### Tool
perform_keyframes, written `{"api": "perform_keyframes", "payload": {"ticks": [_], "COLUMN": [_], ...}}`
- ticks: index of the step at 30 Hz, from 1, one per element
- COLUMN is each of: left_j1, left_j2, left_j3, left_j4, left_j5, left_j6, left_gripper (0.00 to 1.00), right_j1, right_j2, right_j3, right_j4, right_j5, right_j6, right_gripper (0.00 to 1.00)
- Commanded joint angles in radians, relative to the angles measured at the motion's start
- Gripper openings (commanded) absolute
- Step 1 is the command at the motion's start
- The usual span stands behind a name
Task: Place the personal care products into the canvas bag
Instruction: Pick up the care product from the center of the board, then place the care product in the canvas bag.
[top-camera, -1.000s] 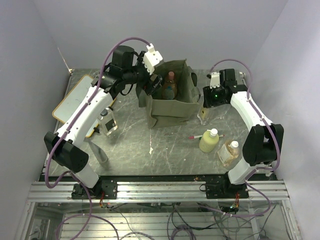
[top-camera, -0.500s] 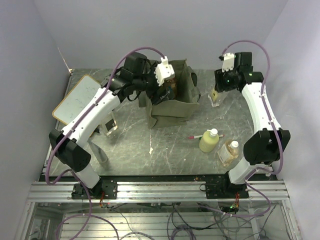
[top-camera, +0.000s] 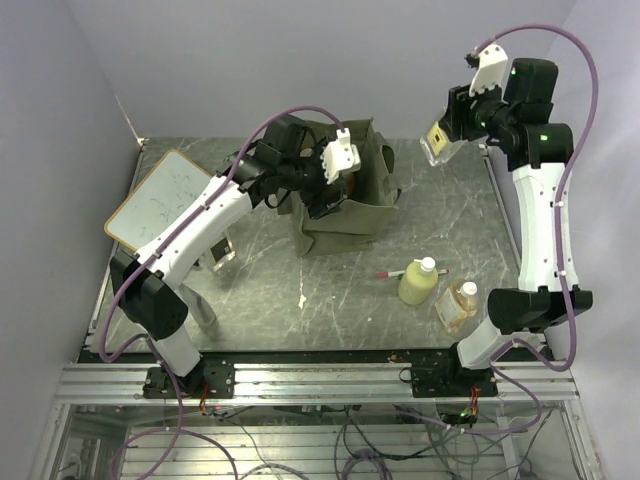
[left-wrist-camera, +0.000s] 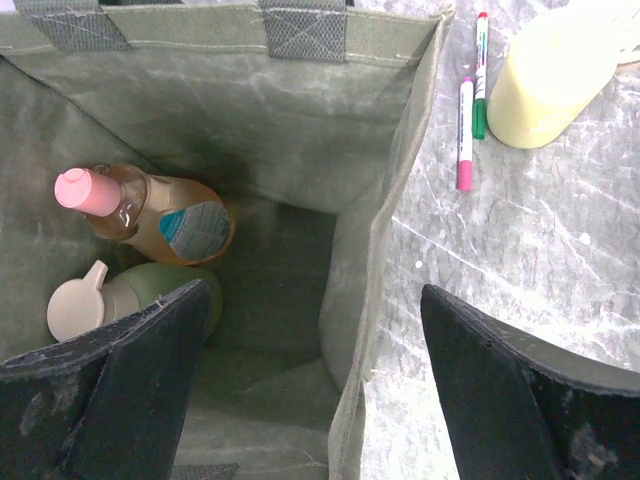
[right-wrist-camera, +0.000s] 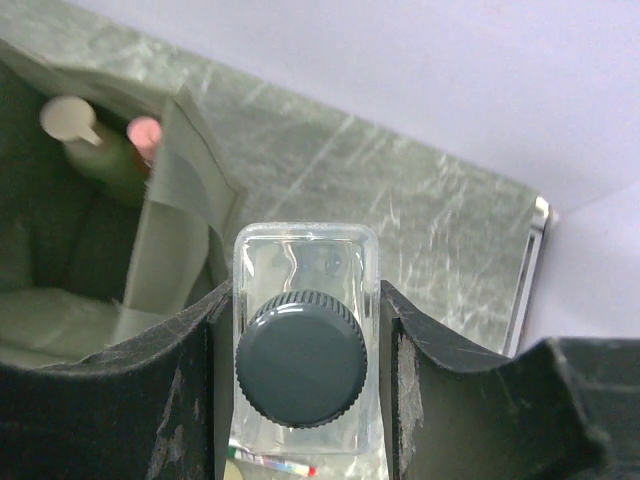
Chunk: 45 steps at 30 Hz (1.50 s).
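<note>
The olive canvas bag (top-camera: 365, 205) stands at mid table with its mouth up. Inside it lie an orange bottle (left-wrist-camera: 165, 218) with a pink cap and a green bottle (left-wrist-camera: 150, 295) with a beige cap. My left gripper (top-camera: 328, 198) hovers open over the bag's near right wall (left-wrist-camera: 385, 250), one finger inside and one outside. My right gripper (top-camera: 445, 135) is raised high to the right of the bag, shut on a clear jar (right-wrist-camera: 302, 350) with a black lid. A yellow-green bottle (top-camera: 418, 281) and an amber square bottle (top-camera: 458, 303) rest on the table at front right.
A red-green-white pen (top-camera: 392, 272) lies beside the yellow-green bottle. A wood-framed whiteboard (top-camera: 160, 195) sits at the left. A small clear bottle (top-camera: 216, 250) and a grey tube (top-camera: 200, 305) stand near the left arm. Grey walls close in on three sides.
My right arm has lifted the jar from the table beside the bag to high above it. My left gripper has moved right across the bag's mouth.
</note>
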Motion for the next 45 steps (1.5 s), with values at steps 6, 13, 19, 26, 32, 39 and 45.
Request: {"api": "perform_keyframes", "payload": {"ticks": [6,13,19,26,32,39,45], "left_j1": [-0.012,-0.016,-0.016,-0.016,-0.016,-0.015,-0.004], "left_j2": [0.0,-0.012,-0.047,-0.074,-0.087,-0.099,-0.111], "left_j3": [-0.04,-0.066,-0.116,-0.141,-0.154,-0.188,-0.206], "left_j4": [-0.017,-0.018,-0.016,-0.042,-0.093,-0.147,-0.167], "left_j5": [0.034,0.071,0.097,0.101,0.151,0.16,0.186], "left_j6": [0.053,0.058,0.074,0.137,0.23,0.311,0.346], "left_gripper": [0.86,0.73,0.58,0.37,0.15,0.07,0.07], "right_j1": [0.179,0.302,0.36,0.376,0.382,0.385,0.383], "right_j2": [0.01,0.024,0.054,0.118,0.159,0.215,0.253], "right_j3": [0.282,0.28,0.231,0.207,0.162,0.164,0.154], "right_j4": [0.085,0.127,0.189,0.237,0.289,0.237,0.153], "right_j5": [-0.043,-0.043,-0.105,-0.175,-0.231,-0.341,-0.42], "right_j6": [-0.028,-0.013,0.015,0.028,0.045,-0.043,-0.166], "right_gripper": [0.0,0.0,0.0,0.0,0.0,0.0,0.0]}}
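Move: The left hand hangs wide open above the canvas bag's near rim, which lies about 4 cm back and 5 cm below. Inside the bag, the pink-capped bottle is 13 cm ahead and 3 cm right of this hand, the green pump bottle 11 cm ahead and 3 cm left, both some 20 cm down. From the right hand, holding the clear bottle high, the bag's middle lies about 22 cm left, 2 cm back and 28 cm below. The left fingers close from wide open and pinch the bag's near rim as that hand sinks and draws back, about 5 cm each, turning slightly clockwise. Keeping its grip on the clear bottle, the right hand swings some 23 cm left to above the bag, first rising, then sinking to a little below its starting height, and turns about 40 degrees counter-clockwise. ##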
